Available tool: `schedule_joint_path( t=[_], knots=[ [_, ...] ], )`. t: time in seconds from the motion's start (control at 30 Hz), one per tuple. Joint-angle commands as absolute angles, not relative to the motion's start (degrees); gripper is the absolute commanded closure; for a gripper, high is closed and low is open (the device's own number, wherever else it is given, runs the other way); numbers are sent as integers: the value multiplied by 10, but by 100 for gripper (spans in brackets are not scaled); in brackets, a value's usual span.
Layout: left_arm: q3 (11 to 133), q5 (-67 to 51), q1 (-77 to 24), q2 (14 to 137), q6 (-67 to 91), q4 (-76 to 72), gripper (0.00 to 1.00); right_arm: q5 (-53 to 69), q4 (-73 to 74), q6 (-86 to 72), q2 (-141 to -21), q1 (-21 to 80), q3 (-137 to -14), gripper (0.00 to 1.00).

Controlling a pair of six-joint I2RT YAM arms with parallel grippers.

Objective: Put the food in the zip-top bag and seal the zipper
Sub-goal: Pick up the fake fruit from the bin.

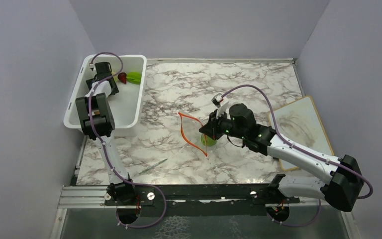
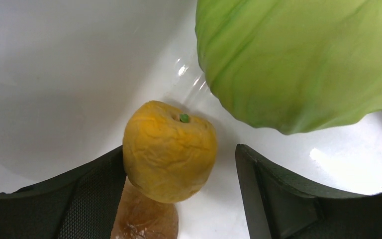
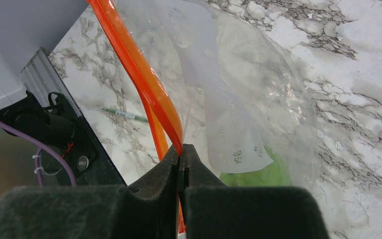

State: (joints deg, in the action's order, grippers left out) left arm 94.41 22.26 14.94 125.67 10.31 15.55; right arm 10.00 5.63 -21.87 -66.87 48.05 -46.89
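In the white tub (image 1: 129, 117) my left gripper (image 1: 104, 74) (image 2: 180, 149) is open around an orange fruit (image 2: 169, 152); the left finger touches it, the right finger stands apart. A pale green cabbage (image 2: 298, 59) (image 1: 135, 77) lies just beyond, with a brown piece (image 2: 144, 219) under the orange and a dark red piece (image 1: 122, 77) beside the cabbage. My right gripper (image 1: 211, 129) (image 3: 180, 149) is shut on the orange-red zipper (image 3: 149, 84) (image 1: 191, 132) and holds the clear zip-top bag (image 3: 258, 99) with its mouth gaping. A green fruit (image 3: 258, 174) (image 1: 209, 140) lies inside, behind the white label patch (image 3: 238, 144).
A pale board (image 1: 301, 127) lies at the table's right edge, partly under the right arm. A thin green pen-like stick (image 1: 154, 166) (image 3: 124, 115) lies on the marble near the front rail. The tub's walls (image 2: 54, 74) close in around the left gripper.
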Motion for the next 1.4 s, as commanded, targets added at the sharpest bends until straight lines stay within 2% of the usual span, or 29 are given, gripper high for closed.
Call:
schedule_joint_path(
  t=[0.0, 0.33, 0.63, 1.1, 1.37],
  knots=[
    [980, 234, 153, 1268, 86, 157, 23, 106, 32, -225, -668, 483, -480, 99],
    [946, 198, 153, 1226, 106, 161, 44, 106, 24, -238, -662, 483, -466, 99],
    [873, 161, 140, 1141, 150, 180, 54, 108, 26, -280, -645, 482, -452, 99],
    [750, 95, 104, 979, 160, 218, 55, 60, 84, -308, -611, 482, -460, 99],
    [708, -13, 73, 831, 175, 237, 55, 32, 104, -312, -619, 482, -476, 99]
  ],
)
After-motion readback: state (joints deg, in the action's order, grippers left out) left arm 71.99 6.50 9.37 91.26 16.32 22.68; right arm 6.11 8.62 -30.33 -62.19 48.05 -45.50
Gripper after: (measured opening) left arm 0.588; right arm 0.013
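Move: The yellow fake fruit is already between the left hand's open fingers, within about 1 cm of the hand point and nearer the back-left finger. The green cabbage lies some 10 cm farther out and 5 cm to the right, the brown mushroom about 8 cm back and level sideways, the red beet roughly 11 cm ahead and 14 cm to the right. From the right hand the yellow fruit lies some 30 cm ahead, 50 cm to the left and 14 cm lower. The left hand eases less than 1 cm forward while its fingers close by about a quarter of their range and pinch the yellow fruit from both sides, then draws it right, up and back, some 12 cm right, 10 cm up and 9 cm back, across the bin towards the bag, turning clockwise and tilting by about 20 degrees overall. The right hand, still shut on the bag's edge beside the orange zipper, keeps its hold and shifts only about 1.5 cm to the right while turning slightly clockwise. ##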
